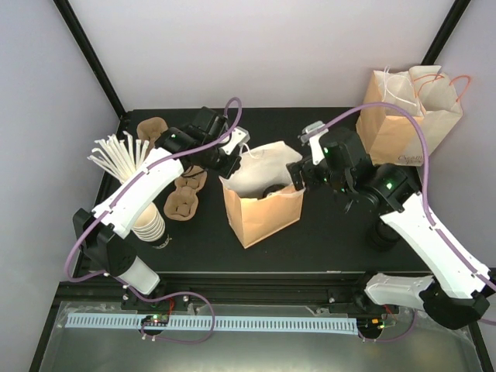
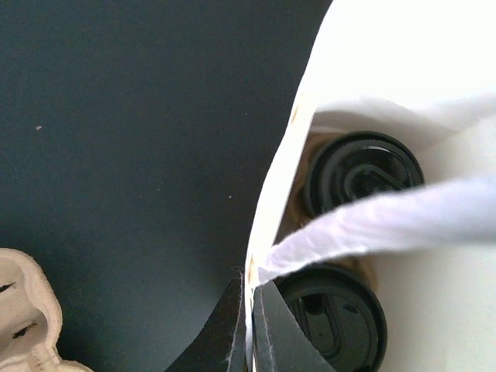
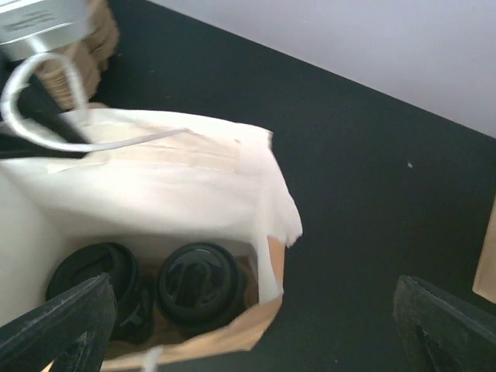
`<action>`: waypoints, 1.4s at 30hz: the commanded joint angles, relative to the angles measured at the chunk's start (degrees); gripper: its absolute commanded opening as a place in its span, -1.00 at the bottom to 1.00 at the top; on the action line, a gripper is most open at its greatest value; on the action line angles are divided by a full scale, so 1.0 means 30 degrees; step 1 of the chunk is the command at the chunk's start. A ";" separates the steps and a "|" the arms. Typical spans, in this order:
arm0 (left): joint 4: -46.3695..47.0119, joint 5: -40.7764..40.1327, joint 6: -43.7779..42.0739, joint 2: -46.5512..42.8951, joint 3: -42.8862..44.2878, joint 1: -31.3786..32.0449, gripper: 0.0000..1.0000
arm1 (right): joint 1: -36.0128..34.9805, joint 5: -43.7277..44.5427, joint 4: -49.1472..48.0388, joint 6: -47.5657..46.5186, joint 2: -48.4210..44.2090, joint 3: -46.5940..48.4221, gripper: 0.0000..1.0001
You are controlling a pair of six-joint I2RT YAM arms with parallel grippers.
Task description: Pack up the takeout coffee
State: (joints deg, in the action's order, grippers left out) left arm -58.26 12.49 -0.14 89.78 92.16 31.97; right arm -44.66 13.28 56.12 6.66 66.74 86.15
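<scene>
Two takeout coffees stand side by side inside the open brown paper bag (image 1: 262, 213), showing as black lids (image 2: 363, 172) (image 2: 333, 314) in the left wrist view and as black lids (image 3: 200, 283) (image 3: 93, 280) in the right wrist view. My left gripper (image 2: 252, 285) (image 1: 230, 161) is shut on the bag's left wall at the rim, just under the white handle (image 2: 387, 221). My right gripper (image 3: 252, 325) (image 1: 299, 177) hangs open over the bag's right edge, its fingers (image 3: 66, 322) wide apart and holding nothing.
Two more paper bags stand at the back right. Brown cup carriers (image 1: 186, 198) (image 2: 23, 310) lie left of the bag, with another one (image 1: 153, 130) behind. A stack of white cups (image 1: 151, 225) and a fan of white sticks (image 1: 116, 155) sit at the left.
</scene>
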 commanded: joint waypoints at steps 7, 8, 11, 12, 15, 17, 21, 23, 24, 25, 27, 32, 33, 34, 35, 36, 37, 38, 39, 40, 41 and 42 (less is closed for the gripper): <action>0.0671 -0.1236 -0.0485 -0.0921 0.0948 0.0263 -0.97 | 0.3023 -0.0365 0.3443 0.4261 0.2885 0.4356 1.00; 0.0871 -0.1513 -0.0656 -0.1123 0.0763 0.0385 -0.97 | 0.3235 -0.0747 0.3571 0.4469 0.3036 0.4436 1.00; 0.1544 -0.2615 -0.1295 -0.1669 0.0152 0.0844 -0.97 | 0.4055 -0.1729 0.3454 0.5350 0.2907 0.3758 1.00; 0.1709 -0.3225 -0.1497 -0.1799 0.0012 0.1018 -0.97 | 0.4415 -0.2305 0.3217 0.5495 0.2727 0.3274 1.00; 0.2168 -0.4555 -0.2060 -0.1992 -0.0287 0.1752 -0.97 | 0.5322 -0.3805 0.2405 0.5785 0.2105 0.1777 1.00; 0.2434 -0.5076 -0.2364 -0.2124 -0.0504 0.2227 -0.97 | 0.5743 -0.4270 0.1933 0.5935 0.1632 0.0841 1.00; 0.3256 -0.5435 -0.2924 -0.2817 -0.1476 0.2994 -0.97 | 0.6405 -0.4336 0.1750 0.6395 0.1049 -0.0644 1.00; 0.3734 -0.5611 -0.3249 -0.3249 -0.2276 0.3350 -0.97 | 0.6522 -0.4448 0.1739 0.6467 0.0803 -0.1403 1.00; 0.3994 -0.5740 -0.3390 -0.3461 -0.2687 0.3561 -0.97 | 0.6537 -0.4546 0.1688 0.6462 0.0685 -0.1722 1.00; 0.4213 -0.5881 -0.3550 -0.3667 -0.3097 0.3756 -0.97 | 0.6535 -0.4705 0.1649 0.6454 0.0501 -0.2040 1.00; 0.4573 -0.6124 -0.3736 -0.3953 -0.3796 0.4113 -0.97 | 0.6553 -0.5020 0.1548 0.6163 0.0261 -0.2343 1.00; 0.4941 -0.6397 -0.3611 -0.4473 -0.4618 0.4814 -0.97 | 0.6568 -0.7198 0.1373 0.4673 -0.0488 -0.3248 1.00; 0.5078 -0.6391 -0.3563 -0.4636 -0.4741 0.4912 -0.97 | 0.6568 -0.8029 0.1258 0.4444 -0.0711 -0.3527 1.00; 0.5268 -0.6445 -0.3524 -0.4785 -0.4848 0.5002 -0.97 | 0.6575 -0.8476 0.1152 0.4320 -0.0951 -0.3786 0.99; 0.5441 -0.6540 -0.3446 -0.4928 -0.4979 0.5049 -0.97 | 0.6569 -0.8796 0.0974 0.4249 -0.1139 -0.4030 0.99; 0.5752 -0.6775 -0.3224 -0.5022 -0.5083 0.5052 -0.97 | 0.6568 -0.8902 0.0797 0.4233 -0.1342 -0.4207 0.98; 0.6066 -0.7032 -0.2921 -0.5071 -0.5169 0.5056 -0.97 | 0.6568 -0.8783 0.0743 0.4242 -0.1433 -0.4248 0.98; 0.6332 -0.7185 -0.2671 -0.5066 -0.5158 0.5034 -0.97 | 0.6568 -0.8549 0.0725 0.4254 -0.1481 -0.4154 0.98; 0.6442 -0.7273 -0.2402 -0.4956 -0.5003 0.4984 -0.97 | 0.6561 -0.8186 0.0700 0.4256 -0.1436 -0.3952 0.98; 0.6350 -0.7336 -0.2094 -0.4700 -0.4705 0.4926 -0.97 | 0.6567 -0.7701 0.0686 0.4329 -0.1404 -0.3663 0.98; 0.6086 -0.7274 -0.1755 -0.4375 -0.4206 0.4802 -0.97 | 0.6582 -0.7077 0.0663 0.4441 -0.1371 -0.3337 0.99; 0.5654 -0.7142 -0.1423 -0.3917 -0.3584 0.4677 -0.97 | 0.6570 -0.6662 0.0546 0.4484 -0.1319 -0.2967 0.99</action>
State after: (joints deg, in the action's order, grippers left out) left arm -42.35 -7.53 -8.36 75.83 76.77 46.70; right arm -25.30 -9.56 60.36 20.58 63.05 73.91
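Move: The bag's right rim, still untouched by the open right hand, lies about 4 cm ahead of that hand, 2 cm to its right and 9 cm below. The nearer black-lidded cup, inside the bag, is level with the hand, 4 cm left and some 20 cm down. The left hand already pinches the opposite rim; from it the right rim is roughly 18 cm to its right, level otherwise, and the empty carrier 16 cm left, 6 cm back and 22 cm below. Forward and to its right first, then down about 8 cm and back again, the right hand comes around to the outside of the bag's right rim, fingers wide open and tipping some 25 degrees more downward. Meanwhile the left hand keeps its pinch on the left rim, lifts slightly, then draws it about 4 cm back and a little right, its fingertips swinging forward. ##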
